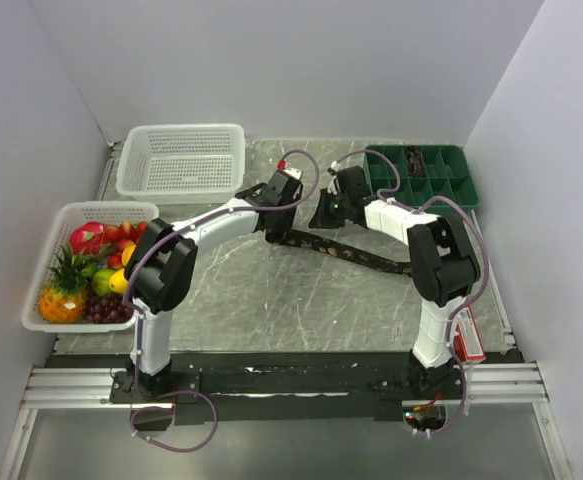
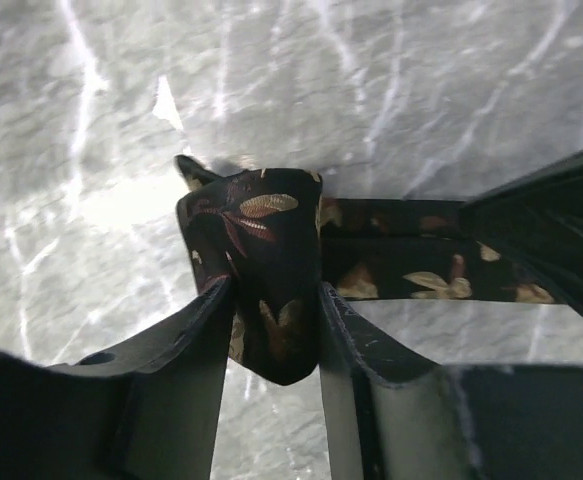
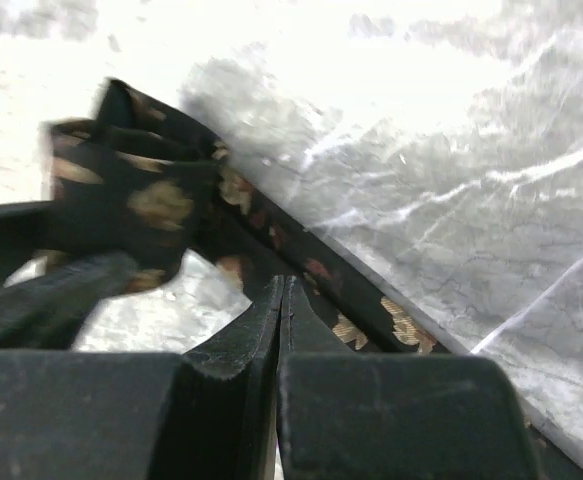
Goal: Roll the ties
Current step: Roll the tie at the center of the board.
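Note:
One dark tie (image 1: pixel 356 252) with tan leaf marks lies slanted across the marble table, from the middle toward the right arm. Its left end is folded into a small loose roll (image 2: pixel 256 230). My left gripper (image 2: pixel 276 300) stands over that roll, one finger against each side of it, so the fabric fills the gap. From above, the left gripper (image 1: pixel 270 224) is at the tie's left tip. My right gripper (image 3: pixel 286 285) is shut with nothing between its fingers, its tip down at the flat band of the tie (image 3: pixel 371 310), just right of the roll (image 3: pixel 121 200).
An empty white basket (image 1: pixel 183 160) stands at the back left. In front of it is a second basket (image 1: pixel 41 300) full of fruit. A green compartment tray (image 1: pixel 421 175) sits at the back right. Grey walls close in on three sides.

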Robot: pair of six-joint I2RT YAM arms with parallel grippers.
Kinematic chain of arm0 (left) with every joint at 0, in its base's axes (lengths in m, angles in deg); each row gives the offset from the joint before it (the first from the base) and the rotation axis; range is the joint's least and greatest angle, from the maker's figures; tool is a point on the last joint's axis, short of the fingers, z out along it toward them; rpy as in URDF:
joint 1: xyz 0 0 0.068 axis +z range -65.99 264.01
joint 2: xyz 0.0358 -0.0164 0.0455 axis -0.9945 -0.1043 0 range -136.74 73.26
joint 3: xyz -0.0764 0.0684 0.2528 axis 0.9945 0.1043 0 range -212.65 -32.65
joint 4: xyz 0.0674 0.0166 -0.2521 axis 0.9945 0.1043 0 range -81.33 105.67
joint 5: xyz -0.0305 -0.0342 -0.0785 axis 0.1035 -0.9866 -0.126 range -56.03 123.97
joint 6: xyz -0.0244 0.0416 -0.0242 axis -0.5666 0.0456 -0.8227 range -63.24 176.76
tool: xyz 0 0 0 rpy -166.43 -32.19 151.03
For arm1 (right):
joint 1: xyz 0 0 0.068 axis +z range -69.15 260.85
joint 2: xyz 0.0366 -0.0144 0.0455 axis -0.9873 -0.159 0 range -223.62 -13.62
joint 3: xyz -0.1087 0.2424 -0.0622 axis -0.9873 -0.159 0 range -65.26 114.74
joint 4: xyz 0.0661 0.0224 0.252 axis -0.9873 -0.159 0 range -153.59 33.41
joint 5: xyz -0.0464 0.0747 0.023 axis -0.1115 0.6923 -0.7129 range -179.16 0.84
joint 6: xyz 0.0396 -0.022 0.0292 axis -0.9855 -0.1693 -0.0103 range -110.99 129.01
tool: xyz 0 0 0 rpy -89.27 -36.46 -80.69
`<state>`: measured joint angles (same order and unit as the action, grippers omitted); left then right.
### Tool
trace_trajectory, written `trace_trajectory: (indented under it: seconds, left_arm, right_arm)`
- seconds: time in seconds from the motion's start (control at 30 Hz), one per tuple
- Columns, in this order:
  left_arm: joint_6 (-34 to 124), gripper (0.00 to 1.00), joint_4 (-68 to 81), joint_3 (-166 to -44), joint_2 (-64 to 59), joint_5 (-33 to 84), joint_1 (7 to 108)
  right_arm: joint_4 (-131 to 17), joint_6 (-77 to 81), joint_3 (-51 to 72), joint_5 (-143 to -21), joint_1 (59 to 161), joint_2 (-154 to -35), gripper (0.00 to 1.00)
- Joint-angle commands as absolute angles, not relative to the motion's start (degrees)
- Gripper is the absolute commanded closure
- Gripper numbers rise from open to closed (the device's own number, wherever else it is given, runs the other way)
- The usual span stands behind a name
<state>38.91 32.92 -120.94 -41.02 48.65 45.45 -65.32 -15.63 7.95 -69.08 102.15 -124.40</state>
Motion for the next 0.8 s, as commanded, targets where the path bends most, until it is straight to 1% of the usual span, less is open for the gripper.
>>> trace_trajectory:
  seconds: [0.0,0.07,0.37,0.77]
  left_arm:
    - [38.0,0.55,28.5,-119.4,-39.7,43.6,45.2]
    - [38.3,0.54,27.6,-119.0,-39.4,40.9,45.1]
    - [38.9,0.55,22.9,-115.8,-38.4,31.3,45.3]
    - [36.6,0.55,18.1,-114.1,-38.9,25.8,46.5]
  right_arm:
    - [-61.1,-16.1,6.8,-66.6,102.9,-119.7,1.00]
    - [-59.6,-16.9,6.3,-65.1,102.7,-119.1,1.00]
    - [-57.7,-17.6,7.2,-62.1,102.3,-119.7,1.00]
    - [-60.1,-16.3,6.7,-59.5,102.3,-122.4,1.00]
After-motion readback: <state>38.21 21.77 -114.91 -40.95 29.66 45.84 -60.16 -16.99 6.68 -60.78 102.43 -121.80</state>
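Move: The rolled end of the tie lies just under the left fingertips, about 1 cm to their left and 3 cm below; from the right fingertips it is roughly 7 cm left, 1 cm back and 2 cm down. The middle of the flat stretch lies about 14 cm right of the left hand and 3 cm back, low on the table. The green tray stands some 29 cm right of the left hand and 13 cm farther out. Bring the left gripper about 5 cm right along the tie, easing back some 2.5 cm and sinking slightly, its part-open fingers staying astride the rolled end while the hand turns clockwise and rolls right side up. Meanwhile lift the closed right gripper about 3.5 cm and carry it 2.5 cm left, over towards the roll and the left fingers. ##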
